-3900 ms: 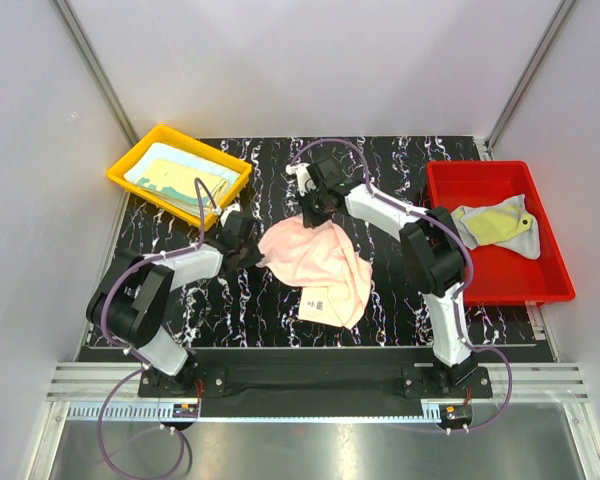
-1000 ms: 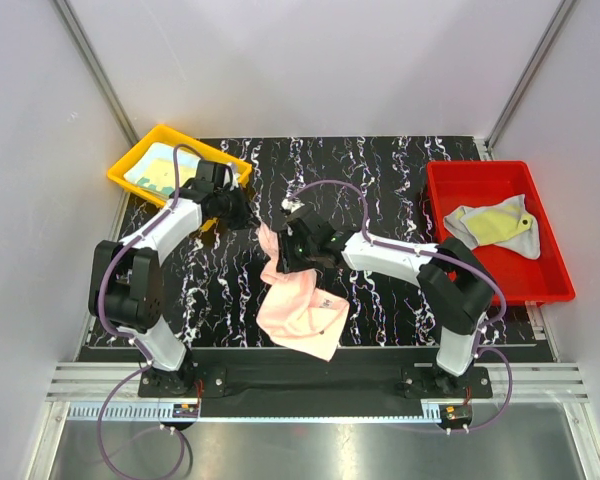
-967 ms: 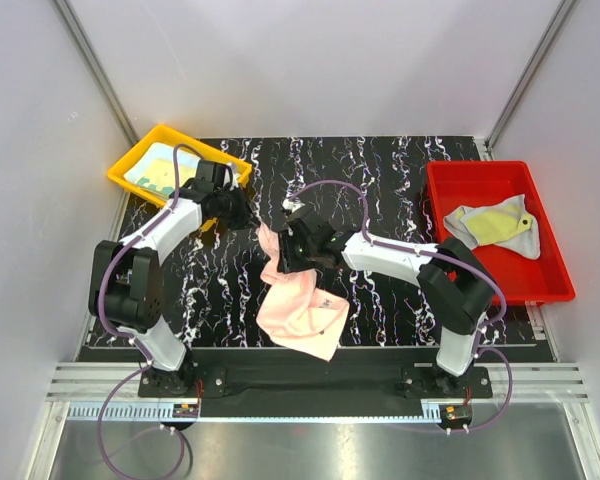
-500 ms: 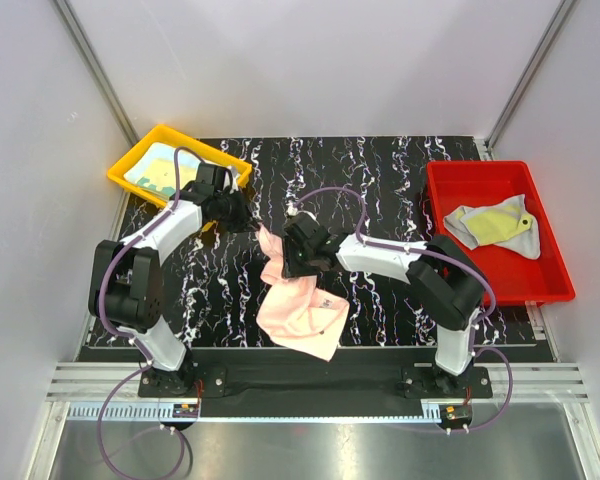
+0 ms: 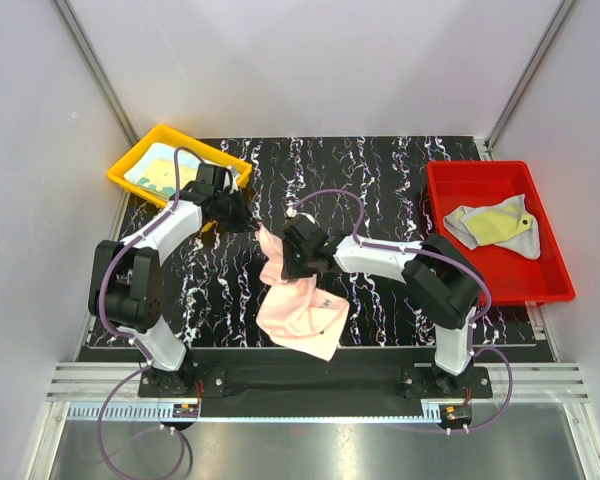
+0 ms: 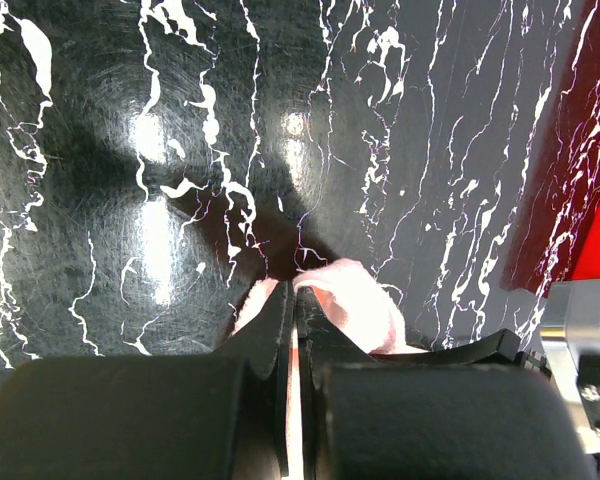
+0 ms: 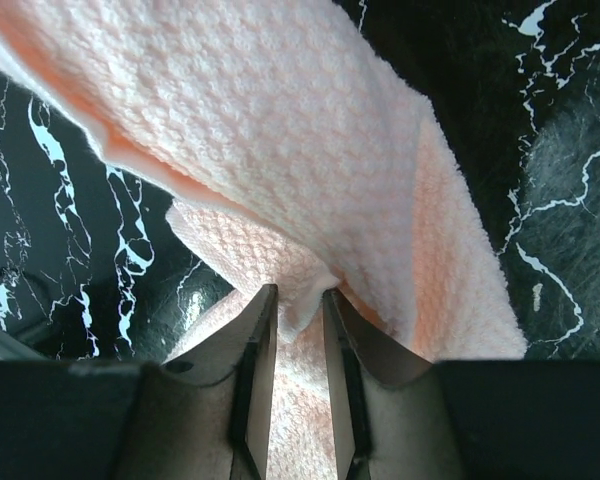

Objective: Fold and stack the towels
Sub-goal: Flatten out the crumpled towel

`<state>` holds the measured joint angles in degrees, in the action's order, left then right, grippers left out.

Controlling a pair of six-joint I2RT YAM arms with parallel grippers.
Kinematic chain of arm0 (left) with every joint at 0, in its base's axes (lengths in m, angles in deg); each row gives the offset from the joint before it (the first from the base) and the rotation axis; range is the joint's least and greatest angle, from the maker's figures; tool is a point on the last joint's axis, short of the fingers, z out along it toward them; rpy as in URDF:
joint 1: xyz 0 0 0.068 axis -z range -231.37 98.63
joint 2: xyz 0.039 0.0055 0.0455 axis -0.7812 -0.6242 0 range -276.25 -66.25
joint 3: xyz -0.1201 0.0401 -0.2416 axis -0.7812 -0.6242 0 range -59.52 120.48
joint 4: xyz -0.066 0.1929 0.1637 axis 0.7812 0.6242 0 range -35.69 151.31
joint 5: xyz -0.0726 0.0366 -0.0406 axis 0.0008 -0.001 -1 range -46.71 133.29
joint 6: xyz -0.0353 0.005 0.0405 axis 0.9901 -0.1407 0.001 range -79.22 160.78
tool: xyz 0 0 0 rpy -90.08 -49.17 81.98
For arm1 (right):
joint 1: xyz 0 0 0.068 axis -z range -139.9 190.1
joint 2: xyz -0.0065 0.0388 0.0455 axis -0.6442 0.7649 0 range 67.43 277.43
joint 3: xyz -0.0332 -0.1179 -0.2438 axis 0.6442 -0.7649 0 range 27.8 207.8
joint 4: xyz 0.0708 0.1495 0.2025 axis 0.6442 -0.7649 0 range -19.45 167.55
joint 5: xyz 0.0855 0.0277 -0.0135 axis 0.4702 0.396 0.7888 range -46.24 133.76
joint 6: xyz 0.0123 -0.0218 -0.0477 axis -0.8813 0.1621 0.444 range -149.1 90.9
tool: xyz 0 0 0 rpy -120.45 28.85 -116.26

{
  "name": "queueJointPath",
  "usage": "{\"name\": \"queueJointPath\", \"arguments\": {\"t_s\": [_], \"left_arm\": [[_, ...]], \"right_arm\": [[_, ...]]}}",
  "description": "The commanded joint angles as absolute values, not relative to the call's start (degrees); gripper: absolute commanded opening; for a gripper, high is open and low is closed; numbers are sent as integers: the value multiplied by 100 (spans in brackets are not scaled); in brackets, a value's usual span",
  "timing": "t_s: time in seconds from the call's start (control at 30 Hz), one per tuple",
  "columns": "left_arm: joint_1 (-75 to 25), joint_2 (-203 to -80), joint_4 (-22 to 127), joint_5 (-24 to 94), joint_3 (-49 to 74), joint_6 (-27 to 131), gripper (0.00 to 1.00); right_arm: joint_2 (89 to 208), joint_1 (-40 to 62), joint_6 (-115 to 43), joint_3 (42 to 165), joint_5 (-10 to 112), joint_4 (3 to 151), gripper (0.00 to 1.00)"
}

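A pink towel (image 5: 302,312) hangs stretched from its upper corner down to the table near the front edge. My left gripper (image 5: 248,222) is shut on that upper corner; in the left wrist view the jaws (image 6: 292,292) pinch pink cloth (image 6: 358,308). My right gripper (image 5: 280,265) sits at the towel's right edge just below. Its jaws (image 7: 298,296) stand a little apart with a small fold of the pink towel (image 7: 280,120) between them. More towels lie in the two trays.
A yellow tray (image 5: 132,158) at the back left holds folded light blue and pale yellow towels (image 5: 170,172). A red tray (image 5: 540,282) on the right holds a crumpled grey and yellow towel (image 5: 495,226). The black marbled table (image 5: 380,180) lies between them.
The pink towel, lying rumpled on the table seconds ago, now hangs from the left gripper. Over the last second the right jaws have narrowed around the towel's edge; the left arm held still.
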<state>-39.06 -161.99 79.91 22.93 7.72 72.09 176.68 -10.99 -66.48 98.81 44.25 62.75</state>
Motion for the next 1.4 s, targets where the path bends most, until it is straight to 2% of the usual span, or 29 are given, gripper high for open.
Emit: {"name": "queueJointPath", "arguments": {"t_s": [0.0, 0.13, 0.27, 0.33, 0.37, 0.47, 0.5, 0.67, 0.83, 0.93, 1.07, 1.2, 1.37], "left_arm": [[-3933, -15994, 7786, 2369, 746, 7119, 0], [-3942, -15977, 7777, 2395, 728, 7119, 0], [-3942, -15968, 7769, 2395, 737, 7128, 0], [-3942, -15968, 7768, 2395, 754, 7119, 0], [-3942, -15959, 7777, 2395, 754, 7119, 0], [-3942, -15942, 7751, 2395, 754, 7101, 0], [-3933, -15933, 7760, 2412, 763, 7084, 0], [-3924, -15434, 8014, 2562, 1017, 6636, 0], [-3662, -14528, 8471, 2773, 1667, 5900, 0], [-3284, -13878, 8752, 2799, 1721, 5625, 0], [-2634, -12991, 9016, 3070, 1817, 5476, 0], [-1476, -12435, 9280, 3353, 2221, 5387, 0], [-324, -12399, 9728, 3642, 3185, 5511, 0]], "right_arm": [[17676, -1184, -6733, 9873, 4323, 6595, 31], [17773, -1175, -6908, 9917, 4288, 6490, 31], [17834, -1175, -7102, 9979, 4262, 6358, 36], [17826, -1175, -7128, 9961, 4262, 6410, 35], [17817, -1175, -7120, 9944, 4253, 6419, 32], [17703, -1175, -7015, 9900, 4122, 6446, 11], [17598, -1175, -6962, 9926, 4052, 6385, 1], [17036, -1175, -6049, 10460, 3656, 5534, 0], [16122, -1175, -4628, 11173, 2699, 3715, 0], [15411, -1175, -3985, 11271, 2092, 2993, 0], [14338, -1175, -3587, 11523, 1880, 2090, 0], [13119, -1175, -3516, 11990, 2318, 1647, 0], [12202, -1175, -3359, 12395, 2837, 1647, 0]]}}
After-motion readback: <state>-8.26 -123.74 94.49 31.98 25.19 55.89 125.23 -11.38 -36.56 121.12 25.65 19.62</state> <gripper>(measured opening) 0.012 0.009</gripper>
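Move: The right hand stands low with its fingers about a third open around a corner of the pink towel, its tip midway between them and about 1 cm below. The towel's loose lower part spreads some 9 cm back and 4 cm to the right, roughly 3 cm lower. From the left hand, already shut on another corner, the right hand's corner lies about 10 cm back, 7 cm right and 7 cm lower; the yellow bin is some 10 cm ahead and 17 cm left. The right hand settles about 1 cm lower and shuts its fingers on the pink towel's corner between them, while the left hand waits with its own corner still pinched. Then both sweep up fast by 30 to 35 cm, their fingers swinging up some 45 degrees: the right hand draws off about 20 cm to the right and a little back, while the left comes well back and somewhat right, turning clockwise, so the towel is stretched between them. ##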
